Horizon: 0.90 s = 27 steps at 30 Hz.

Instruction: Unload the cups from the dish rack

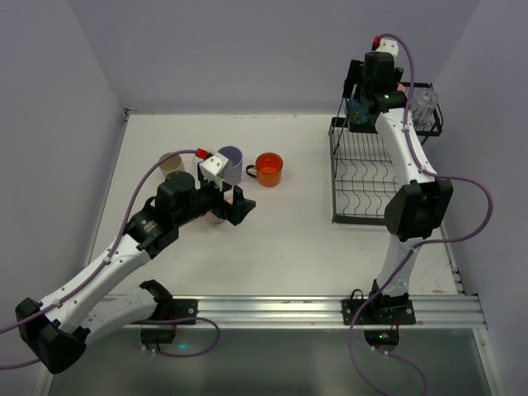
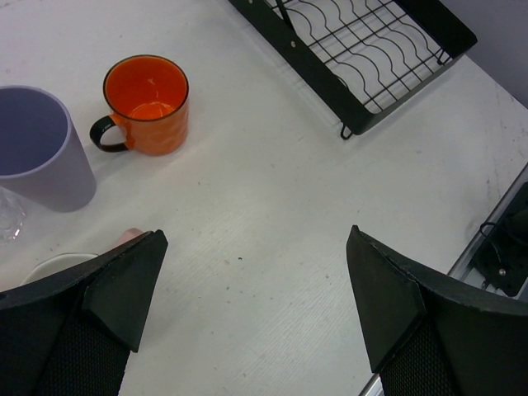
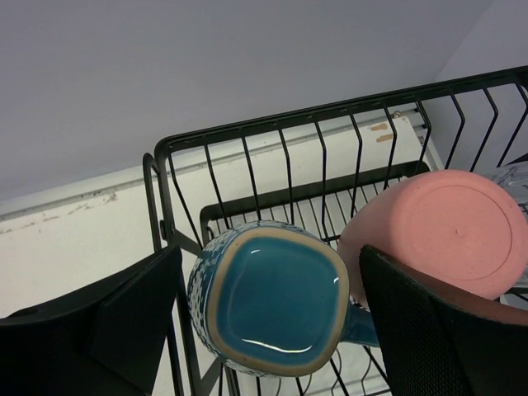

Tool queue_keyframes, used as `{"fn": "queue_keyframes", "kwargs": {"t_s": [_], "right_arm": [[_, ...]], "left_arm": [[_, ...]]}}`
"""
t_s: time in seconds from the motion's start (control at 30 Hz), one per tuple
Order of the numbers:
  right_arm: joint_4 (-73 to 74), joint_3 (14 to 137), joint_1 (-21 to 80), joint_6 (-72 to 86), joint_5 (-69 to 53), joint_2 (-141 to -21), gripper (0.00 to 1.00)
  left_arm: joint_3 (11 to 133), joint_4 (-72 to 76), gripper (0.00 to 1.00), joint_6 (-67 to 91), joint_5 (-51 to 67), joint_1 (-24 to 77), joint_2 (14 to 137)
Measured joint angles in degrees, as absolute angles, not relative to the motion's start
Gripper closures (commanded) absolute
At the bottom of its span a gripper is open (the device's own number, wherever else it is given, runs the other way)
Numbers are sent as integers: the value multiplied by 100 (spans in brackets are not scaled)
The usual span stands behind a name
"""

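Note:
An upturned blue mug (image 3: 272, 309) sits in the upper shelf of the black wire dish rack (image 3: 280, 132), and an upturned salmon-pink cup (image 3: 445, 239) is right beside it. My right gripper (image 3: 268, 276) is open, one finger on each side of the blue mug, with gaps showing. From above, the right gripper (image 1: 360, 111) hangs over the dish rack (image 1: 363, 177). On the table stand a beige cup (image 1: 172, 163), a lavender cup (image 2: 37, 148) and an orange mug (image 2: 148, 103). My left gripper (image 2: 256, 289) is open over the table, holding nothing.
A clear cup (image 1: 425, 106) sits at the rack's far right corner. Another clear cup (image 2: 8, 216) stands by the lavender one. The rack's slotted lower tray (image 2: 371, 49) holds nothing that I can see. The metal rail (image 1: 313, 309) runs along the near edge.

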<state>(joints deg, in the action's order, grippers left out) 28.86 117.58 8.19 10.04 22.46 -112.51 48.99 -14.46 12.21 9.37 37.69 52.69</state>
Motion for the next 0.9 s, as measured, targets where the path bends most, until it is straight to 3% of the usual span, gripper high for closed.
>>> {"fn": "queue_keyframes", "kwargs": {"t_s": [0.17, 0.27, 0.3, 0.4, 0.43, 0.67, 0.9], "right_arm": [[2864, 11791, 779, 1007, 2154, -11312, 15], [2818, 11769, 781, 998, 2137, -11312, 24], [2805, 11762, 781, 989, 2139, -11312, 35], [2735, 11758, 779, 917, 2152, -11308, 49], [2714, 11749, 781, 897, 2158, -11308, 59], [2569, 11695, 797, 738, 2180, -11297, 87], [2405, 11675, 799, 600, 2189, -11207, 96]], "left_arm": [[4899, -1446, 0, 1219, 913, 3769, 5295], [4897, -1444, 0, 1219, 899, 3769, 5312], [4897, -1446, 0, 1216, 893, 3769, 5315], [4897, -1446, 0, 1216, 875, 3769, 5325], [4897, -1446, 0, 1216, 873, 3769, 5330], [4895, -1446, 0, 1214, 873, 3769, 5384], [4895, -1441, 0, 1219, 882, 3769, 5505]]}}
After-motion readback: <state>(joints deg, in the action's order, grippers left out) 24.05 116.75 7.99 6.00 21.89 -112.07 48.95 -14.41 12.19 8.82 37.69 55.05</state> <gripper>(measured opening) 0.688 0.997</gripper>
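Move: The blue mug stands upside down at the left end of the upper rack, already between the right gripper's open fingers, its middle about 2 cm ahead and some 4 cm below. The pink cup is roughly 7 cm right of the mug and the clear glass some 14 cm right of it, both about level with it front to back. From the left gripper, the mug lies about 33 cm ahead and 31 cm to the right, near the same height. Ease the right gripper just under 1 cm farther forward over the blue mug and close the fingers from nearly wide to about two-thirds open, pinching its sides near the upturned base, the right finger between it and the pink cup. Keep that grip and start lifting, about 1.5 cm up, letting the fingertips tip up a few degrees. ##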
